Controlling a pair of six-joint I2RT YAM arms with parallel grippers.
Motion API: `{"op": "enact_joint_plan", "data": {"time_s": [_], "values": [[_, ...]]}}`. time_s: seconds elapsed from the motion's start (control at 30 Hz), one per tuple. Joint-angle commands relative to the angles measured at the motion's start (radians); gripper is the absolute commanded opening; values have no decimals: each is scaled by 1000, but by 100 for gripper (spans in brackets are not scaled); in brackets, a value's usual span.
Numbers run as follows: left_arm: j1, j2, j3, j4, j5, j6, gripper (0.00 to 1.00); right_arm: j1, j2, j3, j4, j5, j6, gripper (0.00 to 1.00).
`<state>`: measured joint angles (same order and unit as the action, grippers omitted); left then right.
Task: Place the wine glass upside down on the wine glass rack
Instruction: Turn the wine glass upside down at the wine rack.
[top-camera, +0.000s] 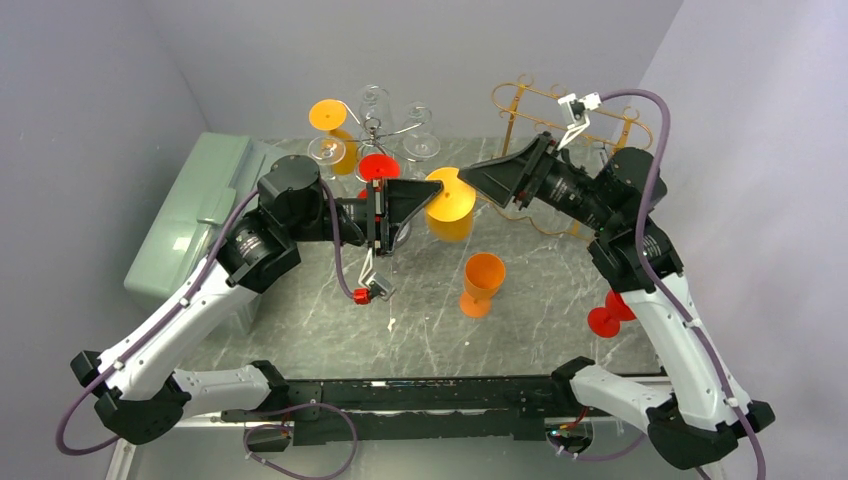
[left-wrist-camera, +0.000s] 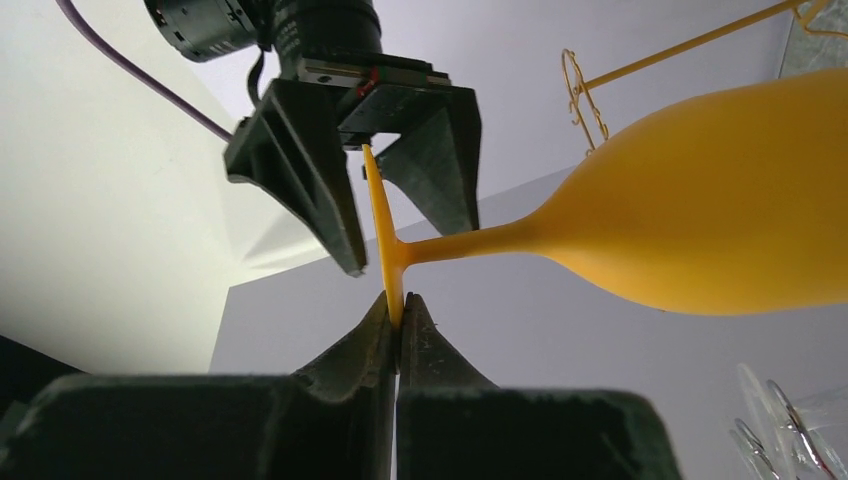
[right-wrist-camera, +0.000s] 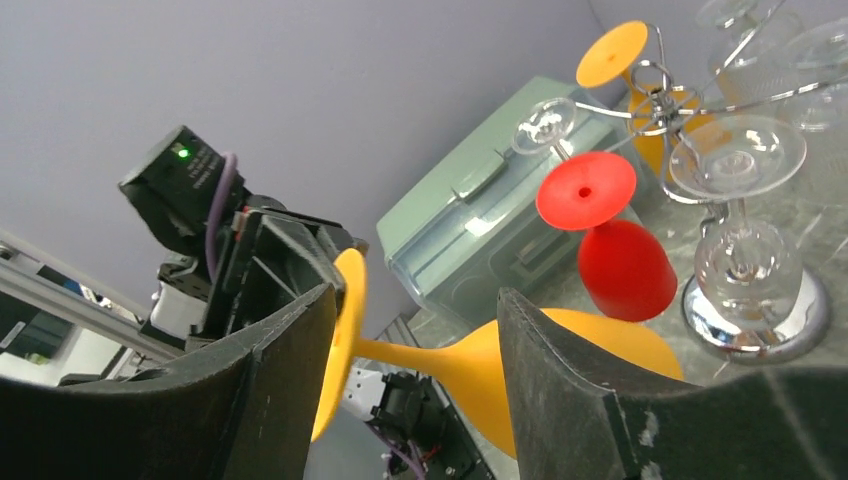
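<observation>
An orange wine glass (top-camera: 452, 212) hangs upside down in the air above the table's middle. My left gripper (left-wrist-camera: 402, 300) is shut on the rim of its thin foot (left-wrist-camera: 383, 225), and the stem and bowl (left-wrist-camera: 720, 220) hang below. My right gripper (right-wrist-camera: 418, 298) stands open from the opposite side, one finger (right-wrist-camera: 270, 380) behind the foot and the other (right-wrist-camera: 570, 390) beside the stem. A chrome wine glass rack (top-camera: 375, 130) at the back carries orange, red and clear glasses upside down. A gold wire rack (top-camera: 560, 105) stands at the back right.
A second orange glass (top-camera: 482, 283) stands upright on the marble table (top-camera: 300, 320). A red glass (top-camera: 610, 312) lies near the right arm. A pale green box (top-camera: 185, 220) sits along the left side. Grey walls close in behind and on both sides.
</observation>
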<state>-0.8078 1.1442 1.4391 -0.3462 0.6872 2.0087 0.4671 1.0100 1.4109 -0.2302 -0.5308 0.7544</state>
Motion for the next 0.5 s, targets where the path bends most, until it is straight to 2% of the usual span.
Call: {"op": "enact_joint_plan", "data": {"time_s": [0.0, 0.2, 0.27, 0.3, 0.33, 0.37, 0.4, 0.47], "values": [[-9, -8, -8, 48, -4, 59, 0, 3, 24, 37, -17, -49, 6, 59], [-10, 0, -9, 32, -38, 71, 0, 3, 38, 38, 27, -90, 27, 33], [-10, 4, -7, 29, -51, 75, 0, 3, 42, 40, 31, -91, 29, 9], [-10, 5, -8, 31, -55, 75, 0, 4, 46, 43, 29, -89, 27, 1], [-9, 5, -8, 35, -59, 74, 0, 4, 52, 50, 25, -86, 23, 0], [-10, 5, -9, 36, -64, 68, 7, 4, 58, 57, 20, -76, 15, 0], [-11, 5, -10, 39, -71, 63, 28, 4, 61, 67, 13, -52, 1, 0], [-11, 3, -12, 45, -101, 63, 76, 4, 82, 123, -16, -2, -74, 0]]}}
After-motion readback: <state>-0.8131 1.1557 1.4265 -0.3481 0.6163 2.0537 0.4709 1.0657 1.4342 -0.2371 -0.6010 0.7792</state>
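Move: The right hand's open fingers are at the foot of the upside-down yellow wine glass; its centre is about 2 cm back, 2 cm left and 1 cm down. From that hand, the red glass hanging on the silver rack has its foot some 6 cm ahead, 13 cm left and 12 cm lower; the orange glass stands level, about 5 cm right and 40 cm below. The left hand still pinches the yellow foot, whose centre is 2 cm to its right and 1 cm back. The right hand eases about 1.5 cm left, pinching the yellow foot, then the left opens and lets go. ##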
